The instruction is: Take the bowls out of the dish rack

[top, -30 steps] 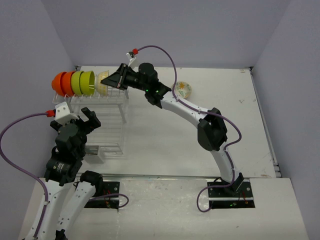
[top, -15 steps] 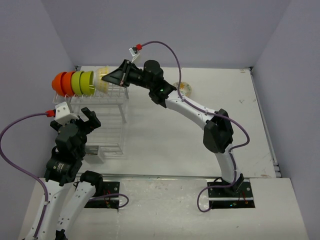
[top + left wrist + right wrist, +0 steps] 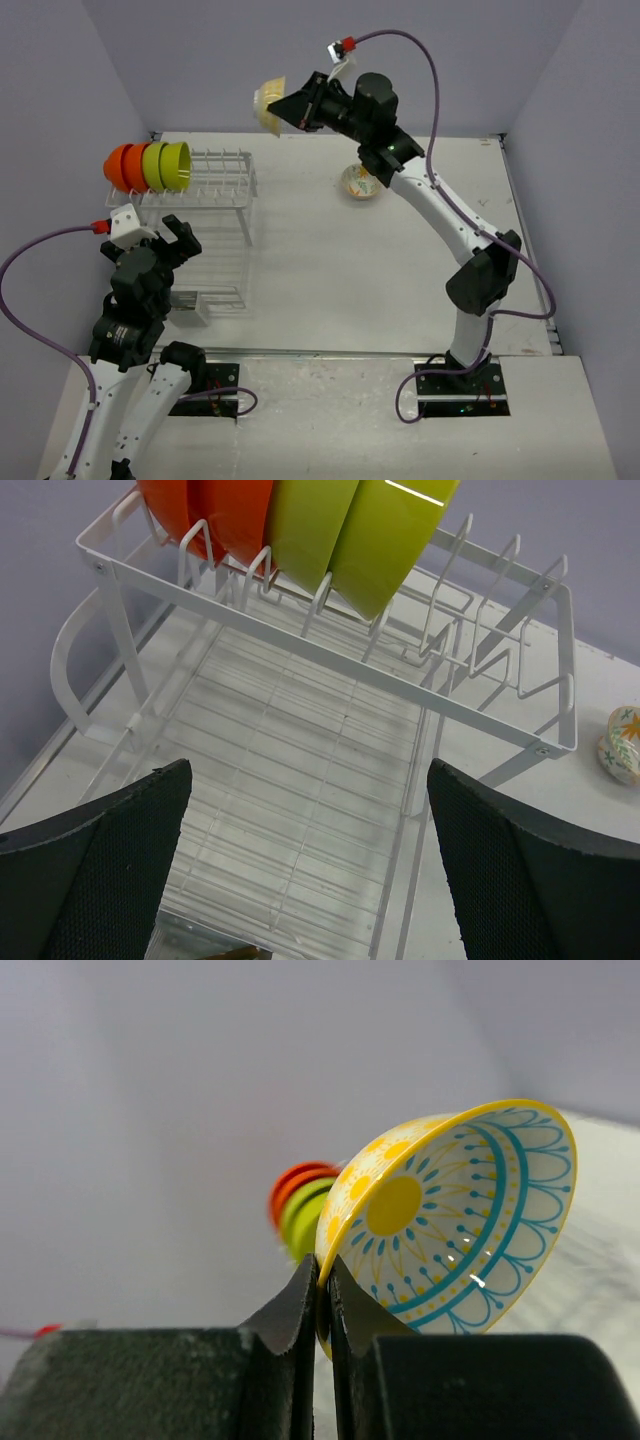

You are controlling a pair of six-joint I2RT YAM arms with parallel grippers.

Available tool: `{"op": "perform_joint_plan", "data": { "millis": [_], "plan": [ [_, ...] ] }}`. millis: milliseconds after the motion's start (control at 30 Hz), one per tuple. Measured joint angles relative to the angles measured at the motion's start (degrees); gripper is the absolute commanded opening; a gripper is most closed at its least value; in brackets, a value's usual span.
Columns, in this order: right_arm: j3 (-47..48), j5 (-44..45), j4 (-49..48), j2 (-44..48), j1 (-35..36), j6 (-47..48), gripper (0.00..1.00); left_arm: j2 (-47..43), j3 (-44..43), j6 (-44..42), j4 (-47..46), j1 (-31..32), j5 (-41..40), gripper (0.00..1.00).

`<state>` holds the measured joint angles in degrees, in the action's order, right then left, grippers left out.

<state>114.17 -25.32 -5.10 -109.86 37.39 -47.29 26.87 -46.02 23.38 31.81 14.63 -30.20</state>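
Note:
The white wire dish rack (image 3: 215,225) stands at the left of the table. Two orange bowls (image 3: 125,166) and two lime-green bowls (image 3: 168,165) stand on edge at its far left; they also show in the left wrist view (image 3: 345,530). My right gripper (image 3: 292,108) is shut on the rim of a cream bowl (image 3: 269,103) with a blue pattern (image 3: 455,1215), held high above the table to the right of the rack. Another patterned bowl (image 3: 361,182) sits on the table. My left gripper (image 3: 172,236) is open and empty above the rack's near part (image 3: 300,770).
A small cutlery holder (image 3: 187,306) sits at the rack's near end. Purple walls close in the left, back and right. The patterned bowl on the table also shows at the right edge of the left wrist view (image 3: 621,743).
My right gripper has lifted the cream patterned bowl out of the rack, up and to the right. The left arm has not moved.

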Motion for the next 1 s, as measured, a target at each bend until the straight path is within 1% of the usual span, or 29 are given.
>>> {"op": "perform_joint_plan", "data": {
  "millis": [100,267,400,467,567,700,833,1000],
  "plan": [
    [2.97,6.56,8.87,1.97,-3.34,9.31,0.00,0.00,0.00,0.00,-0.02,0.00,0.00,1.00],
    [7.98,25.05,21.62,1.03,-5.09,28.13,0.00,0.31,0.00,0.00,-0.02,0.00,0.00,1.00],
    [10.51,38.77,27.63,-3.43,-4.63,43.17,0.00,1.31,0.00,0.00,-0.02,0.00,-0.02,1.00],
    [10.95,42.99,29.81,-6.49,-4.61,48.89,0.00,1.73,0.00,0.00,0.00,0.00,0.00,1.00],
    [12.52,45.42,34.86,-12.15,-4.87,54.38,0.00,1.90,0.00,0.00,0.00,0.00,-0.02,1.00],
    [13.35,45.29,39.91,-17.84,-5.38,57.94,0.00,1.90,0.00,0.00,0.00,0.00,-0.02,1.00],
    [14.10,44.06,44.68,-21.11,-6.12,60.02,0.00,1.95,0.00,0.00,-0.02,0.00,0.00,1.00],
    [14.88,42.73,47.06,-22.75,-7.43,61.55,0.00,2.05,0.00,0.00,-0.02,0.00,0.00,1.00]
  ]
}}
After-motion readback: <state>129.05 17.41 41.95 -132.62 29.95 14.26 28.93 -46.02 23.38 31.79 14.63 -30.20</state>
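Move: The right hand, holding the blue-patterned bowl by its rim, is high in the air. The floral bowl on the table lies about 23 cm ahead of it, 20 cm to its right and 42 cm below. The nearer green bowl is some 21 cm left, 3 cm back and 13 cm below; the rack's emptied end is about 9 cm left, 2 cm back and 19 cm lower. From the left hand, the floral bowl is roughly 39 cm ahead, 45 cm right and 25 cm below. Still pinching the blue-patterned bowl by its rim, the right hand swings away from the rack and down towards the floral bowl: first right and forward almost level, then steeply down, about 30 cm lower in all, with 20 cm to the right and 15 cm forward, slowing at the end. The wrist turns nearly 90 degrees, so the fingers go from pointing left to pointing forward and down. ##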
